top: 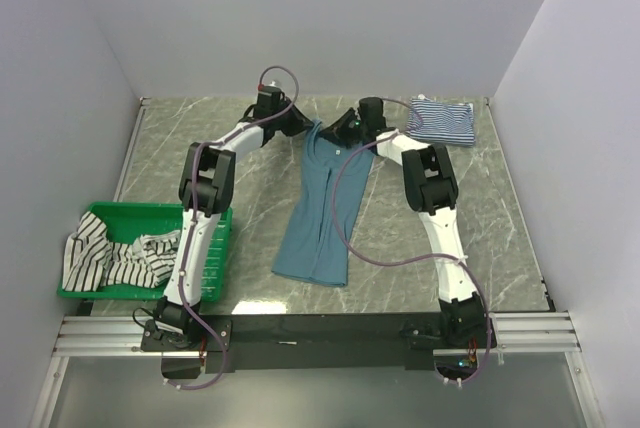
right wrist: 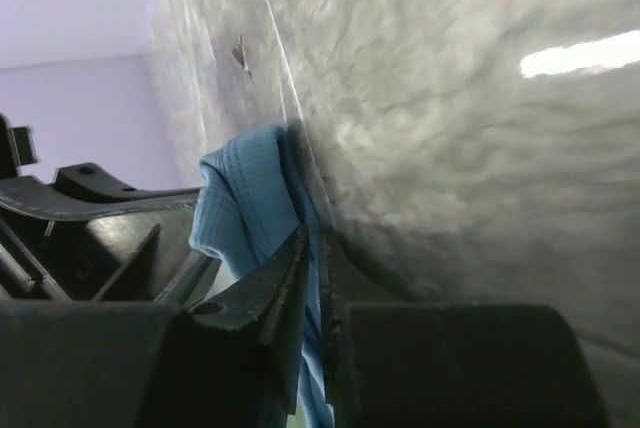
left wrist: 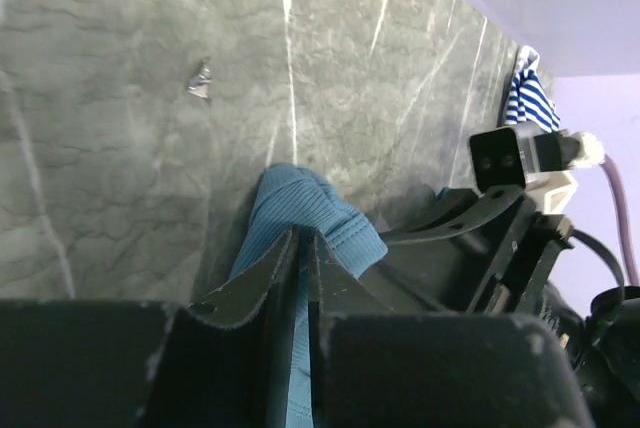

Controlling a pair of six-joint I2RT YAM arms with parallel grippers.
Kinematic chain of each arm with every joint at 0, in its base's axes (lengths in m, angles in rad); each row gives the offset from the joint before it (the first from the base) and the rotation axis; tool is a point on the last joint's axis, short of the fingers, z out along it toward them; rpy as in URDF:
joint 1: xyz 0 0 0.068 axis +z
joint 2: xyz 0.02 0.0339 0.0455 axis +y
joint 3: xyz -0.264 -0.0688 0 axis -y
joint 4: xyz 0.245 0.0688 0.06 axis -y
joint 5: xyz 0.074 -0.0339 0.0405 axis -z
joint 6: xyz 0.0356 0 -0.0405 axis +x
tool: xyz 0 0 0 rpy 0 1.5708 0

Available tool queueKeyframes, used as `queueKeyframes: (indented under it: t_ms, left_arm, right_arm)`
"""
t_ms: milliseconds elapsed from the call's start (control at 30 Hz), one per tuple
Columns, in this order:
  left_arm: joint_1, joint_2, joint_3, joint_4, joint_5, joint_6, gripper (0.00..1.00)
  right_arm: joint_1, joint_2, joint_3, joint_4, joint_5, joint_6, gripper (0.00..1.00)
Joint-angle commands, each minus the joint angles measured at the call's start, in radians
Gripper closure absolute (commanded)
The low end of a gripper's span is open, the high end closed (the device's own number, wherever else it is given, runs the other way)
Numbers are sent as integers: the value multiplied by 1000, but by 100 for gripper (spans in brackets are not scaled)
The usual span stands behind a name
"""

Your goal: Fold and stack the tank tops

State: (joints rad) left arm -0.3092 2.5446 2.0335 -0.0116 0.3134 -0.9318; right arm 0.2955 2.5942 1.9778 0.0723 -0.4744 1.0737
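The plain teal-blue tank top point(top: 318, 218) lies stretched lengthwise on the table's middle, its far end lifted between both grippers. My left gripper point(top: 308, 128) is shut on one top strap; in the left wrist view the ribbed teal cloth point(left wrist: 300, 198) is pinched in the closed gripper point(left wrist: 303, 240). My right gripper point(top: 343, 131) is shut on the same strap, and its wrist view shows teal cloth point(right wrist: 245, 198) clamped in the gripper point(right wrist: 313, 240). The navy-and-white striped tank top point(top: 445, 120) lies folded at the back right. The black-and-white striped one point(top: 110, 253) is crumpled in the basket.
A green plastic basket point(top: 205, 258) stands at the front left beside the left arm. Grey walls close the table on three sides. The two grippers are close together near the back wall, with the striped top point(left wrist: 530, 98) just right of them.
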Motion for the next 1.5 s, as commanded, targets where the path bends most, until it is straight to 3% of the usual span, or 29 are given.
queueKeyframes:
  t_ms: [0,300,633,967,1067,1233,1467]
  left_arm:
    - [-10,-9,22,28,42,21,86]
    - [-27,9,63,-16,26,36,86]
    - [-36,71,134,-103,-8,24,86]
    - [-36,105,175,-165,-88,-9,86]
    - [-42,123,203,-172,-122,-12,84]
    - [-62,147,258,-134,-116,2,67]
    - [-61,134,243,-103,-105,-10,62]
  right_arm:
    - [-39,-121,-81,96,3,-8,83]
    - [-75,-223,-146,106,31,-34,81]
    - [-44,-132,-10,3,26,-89,62]
    - [-19,-95,24,-62,37,-112,61]
    - [-16,-129,1,-86,45,-159,61]
    - [-4,-221,-46,-192,105,-270,60]
    - [-4,-191,27,-261,126,-296,59]
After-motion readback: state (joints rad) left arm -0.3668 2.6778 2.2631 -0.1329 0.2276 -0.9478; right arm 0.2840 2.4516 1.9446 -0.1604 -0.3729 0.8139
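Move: The teal tank top's left strap stands between the two grippers: about 2 cm to the right of the left hand, level with it and some 2 cm lower, and roughly 3 cm to the left and 1 cm ahead of the right hand. From the right hand, the teal top's right strap lies about 12 cm right and 2 cm back, its neck label 4 cm right and 5 cm back. Ease the left gripper about 2 cm right and then 2 cm down at the left strap, then open the fingers partway so they straddle it, edging another centimetre right and forward. Meanwhile swing the right gripper right and up about 7 cm off the strap, opening it partway, then bring it back left and down, and finally slightly back and right over the neckline cloth beside the strap, rolling its left side down some 15 degrees. ##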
